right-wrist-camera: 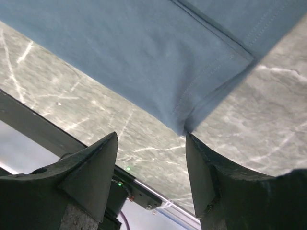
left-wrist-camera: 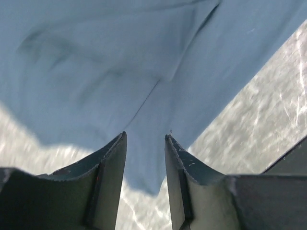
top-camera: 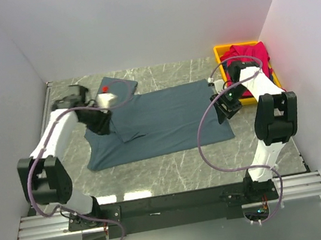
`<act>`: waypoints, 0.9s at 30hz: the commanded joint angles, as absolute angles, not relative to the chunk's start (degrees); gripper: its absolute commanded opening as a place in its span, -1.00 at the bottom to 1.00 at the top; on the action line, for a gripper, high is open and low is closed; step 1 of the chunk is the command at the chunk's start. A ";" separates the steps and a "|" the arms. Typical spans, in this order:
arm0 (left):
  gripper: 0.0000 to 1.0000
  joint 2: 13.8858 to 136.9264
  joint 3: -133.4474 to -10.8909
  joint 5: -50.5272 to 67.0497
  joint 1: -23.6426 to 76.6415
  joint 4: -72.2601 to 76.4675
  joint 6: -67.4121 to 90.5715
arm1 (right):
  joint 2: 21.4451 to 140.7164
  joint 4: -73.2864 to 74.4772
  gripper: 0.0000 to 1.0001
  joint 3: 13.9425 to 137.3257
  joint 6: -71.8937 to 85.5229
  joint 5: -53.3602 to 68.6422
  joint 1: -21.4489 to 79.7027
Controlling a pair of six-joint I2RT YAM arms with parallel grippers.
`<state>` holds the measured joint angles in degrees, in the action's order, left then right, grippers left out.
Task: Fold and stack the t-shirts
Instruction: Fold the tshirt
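Note:
A dark slate blue-grey t-shirt (top-camera: 166,119) lies spread across the marble tabletop, its left part doubled over into a flap. My left gripper (top-camera: 103,121) sits over that left side. In the left wrist view its jaws (left-wrist-camera: 146,139) stand apart above the cloth (left-wrist-camera: 120,62), pinching nothing. My right gripper (top-camera: 226,105) is at the shirt's right edge, and its jaws (right-wrist-camera: 151,140) are partly open. A hemmed corner of the shirt (right-wrist-camera: 144,52) ends just at the right fingertip (right-wrist-camera: 192,143). The crimson red t-shirt (top-camera: 250,55) is bunched in a bin at the back right.
The yellow plastic bin (top-camera: 218,51) stands in the back right corner against the white wall. White walls close in the table on three sides. A black rail (top-camera: 173,202) carrying both arm bases runs along the near edge. Bare marble (top-camera: 179,165) shows in front of the shirt.

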<state>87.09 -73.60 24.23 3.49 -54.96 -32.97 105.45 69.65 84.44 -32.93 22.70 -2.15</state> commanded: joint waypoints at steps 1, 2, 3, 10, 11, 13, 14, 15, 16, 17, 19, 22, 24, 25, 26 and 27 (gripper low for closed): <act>-0.14 90.78 -72.78 17.77 10.70 -48.45 -26.91 | 104.76 69.44 0.31 84.99 -30.68 25.49 -2.63; -0.15 92.71 -72.69 16.62 11.77 -47.82 -26.29 | 104.68 68.91 0.30 84.73 -30.41 25.66 -2.55; -0.16 93.77 -72.86 15.57 12.65 -47.46 -25.84 | 104.76 68.73 0.29 84.55 -30.32 25.84 -2.46; -0.12 99.31 -73.04 10.73 17.66 -45.97 -25.84 | 105.20 66.98 0.27 82.01 -29.97 26.19 -2.46; -0.11 100.01 -73.04 10.72 18.01 -45.88 -25.93 | 105.29 66.71 0.27 81.91 -29.97 26.10 -2.55; -0.11 100.81 -73.21 10.55 18.80 -45.97 -26.02 | 105.73 66.88 0.26 82.09 -29.97 25.93 -2.46; -0.11 101.42 -73.13 10.81 19.16 -45.88 -26.10 | 105.99 66.97 0.26 82.18 -30.06 25.93 -2.46; -0.12 101.69 -73.21 10.72 19.42 -45.79 -26.02 | 106.08 67.06 0.26 82.26 -30.15 25.84 -2.46; -0.14 102.04 -73.13 10.64 19.95 -45.62 -25.93 | 106.26 67.06 0.26 82.27 -30.23 25.67 -2.46; -0.13 102.39 -73.04 10.37 20.21 -45.44 -25.93 | 106.35 67.15 0.25 82.27 -30.32 25.66 -2.63; -0.12 103.35 -72.86 10.02 20.83 -45.18 -25.75 | 106.52 67.32 0.25 82.53 -30.50 25.40 -2.55; -0.04 104.32 -72.69 9.58 21.44 -45.09 -25.84 | 106.52 67.50 0.25 82.62 -30.67 25.23 -2.64; -0.03 105.03 -72.60 9.06 21.71 -45.00 -25.75 | 106.44 67.50 0.25 82.53 -30.85 25.31 -2.64; -0.03 105.46 -72.60 9.05 21.88 -45.00 -25.84 | 106.26 67.50 0.25 82.44 -30.85 25.14 -2.64; -0.05 105.56 -72.60 8.88 21.97 -45.00 -25.93 | 106.17 67.33 0.25 82.27 -30.85 25.05 -2.81; -0.12 105.82 -72.51 8.70 22.06 -45.09 -26.01 | 106.08 67.32 0.25 82.00 -31.02 24.96 -2.81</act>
<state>105.19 -72.93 9.63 21.58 -45.76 -26.17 106.26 67.55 82.15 -30.52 25.06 -2.17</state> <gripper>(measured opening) 0.459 0.630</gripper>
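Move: The folded-over sleeve's hem corner, lying on the t-shirt, is about 7 cm to the left hand's right, straight across and some 12 cm below. On the same level, the t-shirt's near left corner lies roughly 9 cm back and 9 cm left of that hand, and the far sleeve about 23 cm ahead and 8 cm right. From the right hand, the hem corner is about 38 cm left, 2 cm back and 8 cm below. With its fingers still part open, the left hand heads down to the hem corner of the folded-over sleeve, sinking about 10 cm and going some 6 or 7 cm right, most of that sideways travel early on. Its fingers tilt to point more steeply down and end close about the corner; whether they touch the cloth can't be seen. ##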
